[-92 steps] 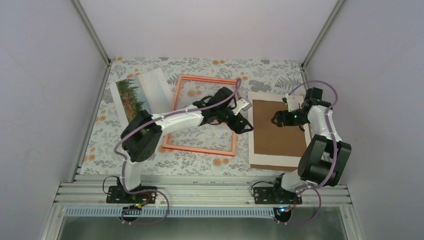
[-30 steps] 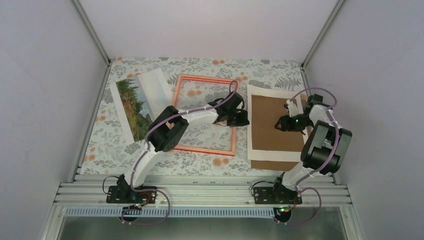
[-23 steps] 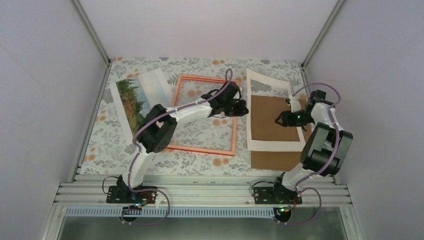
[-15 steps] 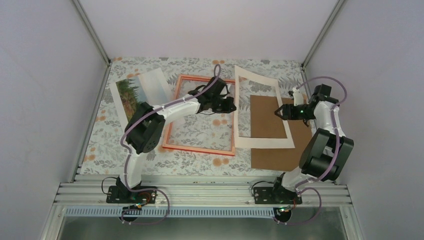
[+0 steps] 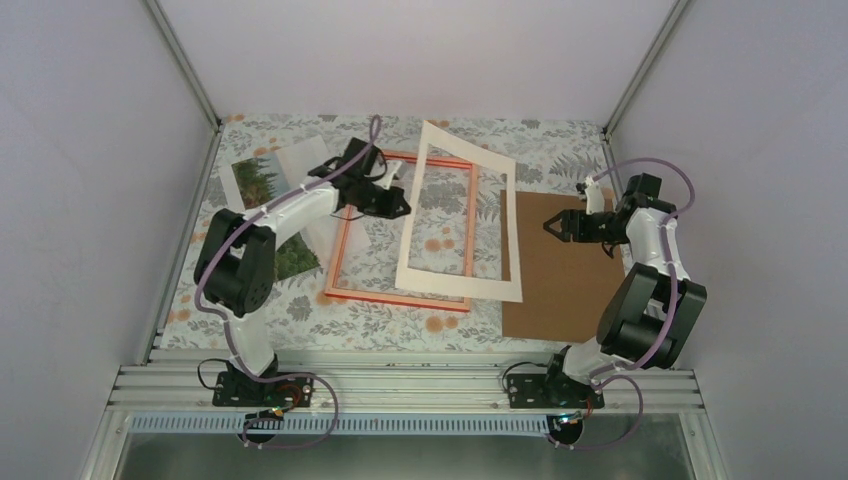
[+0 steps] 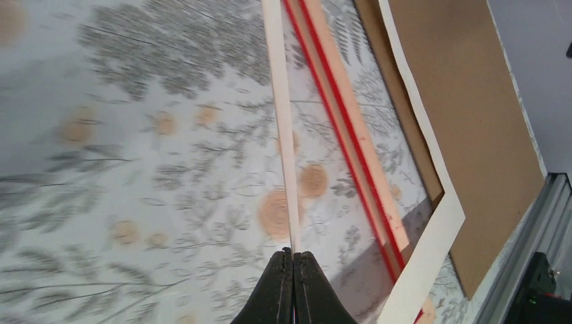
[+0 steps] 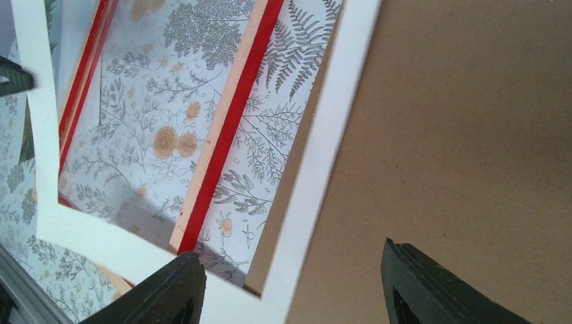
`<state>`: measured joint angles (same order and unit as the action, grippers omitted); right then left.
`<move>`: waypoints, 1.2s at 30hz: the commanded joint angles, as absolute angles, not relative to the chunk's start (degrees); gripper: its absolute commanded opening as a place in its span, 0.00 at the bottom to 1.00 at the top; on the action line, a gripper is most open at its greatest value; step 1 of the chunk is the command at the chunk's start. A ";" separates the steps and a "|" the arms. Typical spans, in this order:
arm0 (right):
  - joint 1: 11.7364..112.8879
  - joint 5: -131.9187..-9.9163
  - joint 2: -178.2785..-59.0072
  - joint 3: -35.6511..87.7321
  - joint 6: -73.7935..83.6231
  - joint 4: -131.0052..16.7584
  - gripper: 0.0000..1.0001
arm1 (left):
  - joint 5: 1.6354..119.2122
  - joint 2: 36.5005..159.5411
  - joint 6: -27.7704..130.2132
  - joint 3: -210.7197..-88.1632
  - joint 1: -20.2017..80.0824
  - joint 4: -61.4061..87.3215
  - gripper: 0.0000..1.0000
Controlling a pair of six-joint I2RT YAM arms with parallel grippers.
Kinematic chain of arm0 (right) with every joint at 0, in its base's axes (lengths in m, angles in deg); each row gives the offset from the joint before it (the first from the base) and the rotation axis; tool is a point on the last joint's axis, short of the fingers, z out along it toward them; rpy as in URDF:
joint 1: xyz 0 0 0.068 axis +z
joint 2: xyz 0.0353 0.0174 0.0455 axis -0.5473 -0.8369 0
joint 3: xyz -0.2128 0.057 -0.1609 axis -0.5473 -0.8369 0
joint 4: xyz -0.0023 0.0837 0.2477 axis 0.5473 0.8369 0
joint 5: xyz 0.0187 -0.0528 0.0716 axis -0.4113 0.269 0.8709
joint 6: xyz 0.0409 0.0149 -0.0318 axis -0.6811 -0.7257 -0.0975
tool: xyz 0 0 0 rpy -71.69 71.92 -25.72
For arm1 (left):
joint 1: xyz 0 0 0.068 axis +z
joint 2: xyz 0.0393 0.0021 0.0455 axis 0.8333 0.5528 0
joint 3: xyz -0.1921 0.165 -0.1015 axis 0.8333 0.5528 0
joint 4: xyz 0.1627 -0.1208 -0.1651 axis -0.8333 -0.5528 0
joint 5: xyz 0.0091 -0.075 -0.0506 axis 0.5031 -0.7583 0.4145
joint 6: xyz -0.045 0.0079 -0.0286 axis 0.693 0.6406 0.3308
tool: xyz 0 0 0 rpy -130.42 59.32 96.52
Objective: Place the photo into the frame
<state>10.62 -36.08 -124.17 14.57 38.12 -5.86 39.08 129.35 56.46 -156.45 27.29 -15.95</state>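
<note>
The photo [image 5: 258,178] lies face up at the far left of the table, partly hidden by my left arm. To its right the red frame [image 5: 343,245] lies flat, its paler side up. A white mat board with a cut-out window [image 5: 459,291] hangs tilted over the frame, and my left gripper [image 5: 401,206] is shut on its left edge, which shows edge-on [image 6: 279,121] above the closed tips [image 6: 293,254]. My right gripper [image 5: 553,228] is open over the brown backing board [image 5: 560,285], holding nothing [image 7: 289,253].
The mat's near right corner [image 7: 322,169] overlaps the backing board's left edge [image 7: 472,135]. The frame's right rail [image 7: 228,131] runs under the mat. Floral cloth covers the table [image 5: 290,310]. Grey walls enclose the space, and a metal rail [image 5: 400,385] runs along the near edge.
My left gripper has dragged the white mat leftward off the backing board and over the frame, lifting it. My right gripper has closed a little and risen slightly.
</note>
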 commanded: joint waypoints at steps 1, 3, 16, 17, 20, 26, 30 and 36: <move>10.60 -33.41 -122.73 13.78 35.57 -7.99 0.65 | 35.18 128.16 48.00 -155.92 33.54 -20.60 0.02; 10.73 -33.05 -122.96 13.69 35.10 -8.29 0.65 | 35.24 129.04 45.38 -156.86 36.05 -23.16 0.03; 13.07 -32.76 -121.69 12.23 32.11 -10.54 0.65 | 36.05 128.30 33.07 -155.40 45.75 -31.48 0.02; 13.25 -32.62 -121.80 12.13 31.86 -10.77 0.65 | 36.25 128.47 32.81 -155.63 46.45 -31.59 0.02; 13.93 -32.26 -122.62 12.13 31.11 -11.39 0.65 | 37.36 129.06 32.20 -156.54 47.91 -32.04 0.02; 15.10 -32.92 -124.31 13.10 30.91 -11.97 0.65 | 37.68 131.52 31.07 -157.19 50.36 -32.35 0.02; 15.53 -33.29 -125.09 13.33 31.30 -11.58 0.64 | 34.28 132.68 31.18 -157.49 50.35 -32.24 0.02; 15.94 -33.92 -125.14 13.94 31.74 -11.23 0.64 | 35.71 134.46 29.31 -160.59 50.49 -33.85 0.02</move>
<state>15.21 -34.29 -124.80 12.60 31.59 -10.98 36.04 132.48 32.37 -156.65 50.16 -32.00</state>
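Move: The frame that the left hand is bringing the white mat over has its middle nearly under that hand, about 3 cm nearer the base, 1 cm to the left and 11 cm below. The photo lies some 31 cm to this hand's left and 2 cm ahead, and the brown board about 40 cm to its right and 12 cm back, both 11 cm below. From the empty right hand the frame is roughly 36 cm left, 3 cm ahead and 13 cm below. The white mat, still pinched by its left edge in the shut left fingers, is carried about 16 cm to the left over the frame, quickly at first and slowing at the end. The left hand drifts slightly forward, sinks about 5 cm and rolls under 10 degrees. Holding nothing, the right hand eases some 3 cm left above the brown board, fingers staying open. ##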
